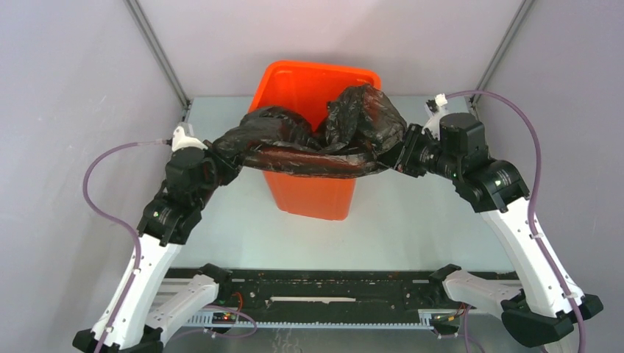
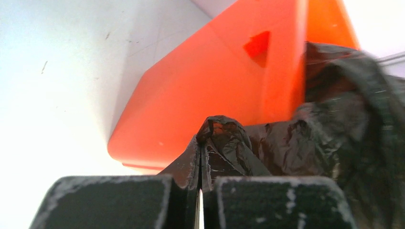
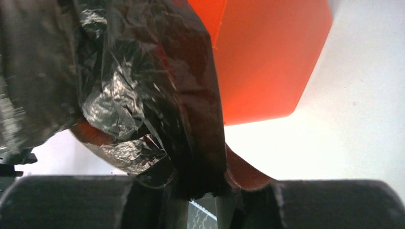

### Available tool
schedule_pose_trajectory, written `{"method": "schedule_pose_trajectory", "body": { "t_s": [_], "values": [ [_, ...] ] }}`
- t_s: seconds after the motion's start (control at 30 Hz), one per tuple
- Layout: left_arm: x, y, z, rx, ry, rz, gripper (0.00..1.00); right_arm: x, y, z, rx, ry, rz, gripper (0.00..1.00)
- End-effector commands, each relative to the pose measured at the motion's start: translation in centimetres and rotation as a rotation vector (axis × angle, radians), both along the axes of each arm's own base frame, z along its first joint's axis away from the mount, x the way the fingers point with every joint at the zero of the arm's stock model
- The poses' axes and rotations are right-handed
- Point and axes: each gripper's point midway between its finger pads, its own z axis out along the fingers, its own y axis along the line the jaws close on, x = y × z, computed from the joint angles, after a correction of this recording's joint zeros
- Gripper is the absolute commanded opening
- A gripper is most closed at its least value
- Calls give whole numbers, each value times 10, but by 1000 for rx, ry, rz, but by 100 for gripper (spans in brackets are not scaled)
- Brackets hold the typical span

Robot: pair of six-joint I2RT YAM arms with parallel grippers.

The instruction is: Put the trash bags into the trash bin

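The orange trash bin (image 1: 309, 195) stands mid-table, upright. The black crinkled trash bag (image 1: 309, 143) lies stretched across the bin's mouth and front rim, one lump bulging over the opening. My left gripper (image 1: 221, 158) is at the bag's left end, beside the bin's left wall. In the left wrist view the gripper (image 2: 200, 179) is shut on a pinched fold of the bag (image 2: 305, 143), with the bin (image 2: 200, 86) beyond. My right gripper (image 1: 401, 154) is at the bag's right end. In the right wrist view the gripper (image 3: 203, 191) is nearly shut, and the bag's (image 3: 143, 86) edge is pinched between its jaws.
Grey enclosure walls close in on both sides, with metal posts (image 1: 158, 51) at the back corners. A black rail (image 1: 331, 290) with cabling runs along the near edge between the arm bases. The bin's wall (image 3: 267, 62) is close to the right fingers.
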Motion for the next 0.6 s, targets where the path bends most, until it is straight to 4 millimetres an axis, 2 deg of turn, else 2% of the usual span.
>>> {"method": "schedule_pose_trajectory", "body": {
  "t_s": [0.0, 0.07, 0.13, 0.27, 0.4, 0.5, 0.57],
  "values": [
    [7, 9, -12, 11, 9, 38, 1, 16, -3, -6, -44, -47, -6, 31],
    [7, 4, -15, 9, 23, -3, 3, 16, 0, -9, -46, -31, 23, 36],
    [5, 0, -12, 35, 22, -42, 12, 11, -2, -5, -56, -35, 38, 44],
    [-10, 11, 1, 129, -11, -63, 45, -1, -16, 11, -88, -96, 41, 65],
    [-30, 18, 18, 218, -68, -104, 70, -10, -25, 28, -105, -172, 55, 75],
    [-45, 15, 29, 270, -108, -182, 91, -13, -28, 40, -111, -220, 68, 80],
    [-57, 14, 38, 293, -140, -223, 99, -14, -29, 46, -118, -248, 76, 82]
  ]
}}
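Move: The bin's mouth lies between the hands: its middle is about 17 cm right and 9 cm ahead of the left hand, some 4 cm below it. From the right hand it is roughly 18 cm left, 9 cm ahead and 6 cm lower. The bunched middle of the trash bag spans the mouth's near half, some 18 cm right and 4 cm ahead of the left hand, a couple of centimetres lower. Both hands first dip about 2 cm, still holding the ends of the trash bag's hem, then let go: the left fingers spread from shut to nearly wide, the right ones from partly open to wide. As they open, the left hand draws back some 3 cm and rises to its old height, rolling about 10 degrees with its left side up, while the right hand climbs about 4 cm and pulls back and to its right, tipping its fingertips up slightly, both going away from the bin's mouth. ##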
